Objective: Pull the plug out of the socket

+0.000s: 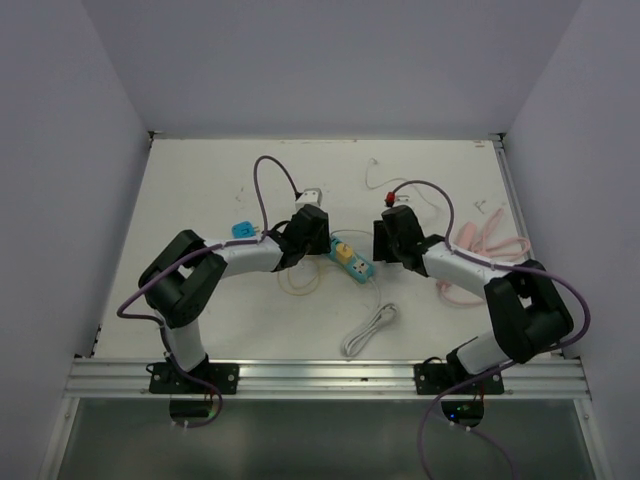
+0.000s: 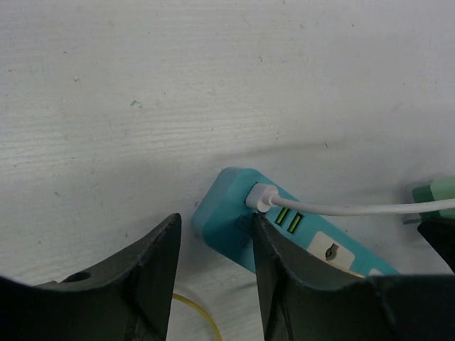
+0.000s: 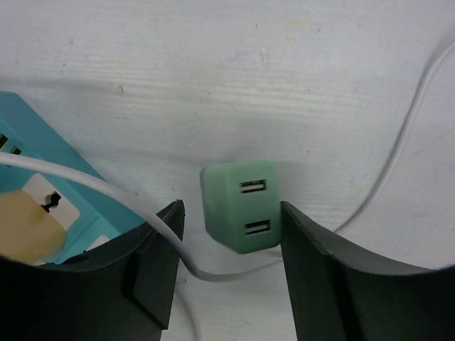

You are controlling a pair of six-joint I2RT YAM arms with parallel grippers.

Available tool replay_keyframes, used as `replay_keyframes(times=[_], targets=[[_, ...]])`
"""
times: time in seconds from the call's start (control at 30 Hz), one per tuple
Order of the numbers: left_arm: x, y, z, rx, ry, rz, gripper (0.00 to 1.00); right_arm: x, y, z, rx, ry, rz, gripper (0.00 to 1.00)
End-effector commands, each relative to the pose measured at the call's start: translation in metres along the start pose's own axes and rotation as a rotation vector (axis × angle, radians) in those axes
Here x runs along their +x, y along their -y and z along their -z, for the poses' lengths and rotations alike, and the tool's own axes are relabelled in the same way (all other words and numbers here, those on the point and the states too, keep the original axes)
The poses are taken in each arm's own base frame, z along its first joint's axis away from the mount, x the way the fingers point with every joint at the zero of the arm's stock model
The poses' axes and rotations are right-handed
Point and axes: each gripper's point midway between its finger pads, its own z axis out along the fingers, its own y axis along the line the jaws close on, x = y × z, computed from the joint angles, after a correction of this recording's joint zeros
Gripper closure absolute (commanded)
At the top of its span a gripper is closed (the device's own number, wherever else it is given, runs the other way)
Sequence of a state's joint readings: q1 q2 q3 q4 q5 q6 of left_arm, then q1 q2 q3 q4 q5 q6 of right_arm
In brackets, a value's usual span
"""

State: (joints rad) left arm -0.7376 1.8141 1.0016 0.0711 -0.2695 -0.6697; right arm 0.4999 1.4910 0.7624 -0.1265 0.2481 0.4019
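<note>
The socket is a teal power strip (image 1: 352, 262) lying on the white table between the two arms. The green plug (image 3: 240, 206) lies off the strip on the table, with two slots on its face. My right gripper (image 3: 231, 213) is open around it: the plug sits close to the right finger, with a gap on the left. My left gripper (image 2: 217, 224) is open at the strip's (image 2: 227, 213) end, its right finger (image 2: 277, 263) lying over the strip's top. The green plug (image 2: 435, 193) shows at the right edge of the left wrist view.
A white USB cable (image 2: 355, 208) is plugged into the strip and runs past the green plug toward the back. A yellowish plug (image 3: 21, 234) sits in the strip. A pink cable (image 1: 480, 240) lies at the right, and a blue item (image 1: 241, 230) at the left.
</note>
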Motion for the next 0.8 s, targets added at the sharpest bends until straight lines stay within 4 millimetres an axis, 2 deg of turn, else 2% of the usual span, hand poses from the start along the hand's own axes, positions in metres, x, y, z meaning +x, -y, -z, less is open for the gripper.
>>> replay_keyframes(times=[0.0,0.03,0.07,0.17,0.27,0.4,0.43,0.5,0.77], targets=[[0.035,-0.035,0.004,-0.097,-0.112,-0.059,0.52,-0.037,-0.002,0.002,0.019,0.083,-0.001,0.39],[0.036,-0.034,0.004,-0.094,-0.112,-0.059,0.52,-0.04,0.002,0.004,0.039,0.089,0.003,0.35],[0.036,-0.035,0.004,-0.095,-0.113,-0.06,0.52,-0.041,0.006,0.008,0.057,0.087,0.01,0.26],[0.036,-0.035,0.004,-0.096,-0.111,-0.06,0.52,-0.051,0.013,0.019,0.086,0.111,0.032,0.18],[0.036,-0.034,0.004,-0.09,-0.112,-0.057,0.52,-0.063,0.011,0.037,0.059,0.151,0.049,0.17],[0.036,-0.033,0.004,-0.088,-0.111,-0.056,0.52,-0.076,-0.013,0.064,-0.11,0.206,0.088,0.18],[0.035,-0.033,0.004,-0.087,-0.11,-0.057,0.52,-0.074,-0.024,0.069,-0.18,0.199,0.101,0.18],[0.036,-0.034,0.005,-0.089,-0.11,-0.056,0.52,-0.075,-0.034,0.079,-0.247,0.214,0.123,0.18],[0.034,-0.033,0.005,-0.088,-0.106,-0.054,0.52,-0.062,-0.074,0.088,-0.4,0.202,0.261,0.19]])
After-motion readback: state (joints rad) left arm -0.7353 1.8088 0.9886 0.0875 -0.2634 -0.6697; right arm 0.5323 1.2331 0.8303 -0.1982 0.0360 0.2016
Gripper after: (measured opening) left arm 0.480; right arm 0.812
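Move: The green plug stands right between the right fingertips, which have just begun to open. The yellow plug on the blue power strip is about 9 cm to the right hand's left, 1 cm ahead and 2 cm above. The strip's middle is some 8 cm to that hand's left, level ahead; the white cord bundle lies about 14 cm back and 4 cm left. From the left hand, the yellow plug is roughly 3 cm right, 3 cm back and 1 cm up. Upward, after easing a good centimetre forward, the right hand lets go of the green plug, its fingers opening wide. It climbs about 10 cm, drawing back a little and swinging some 4 cm left to the strip's side, fingertips tilting up and the hand turning nearly 20 degrees counter-clockwise. The left hand stays put, half-open on the strip's far-left end. ##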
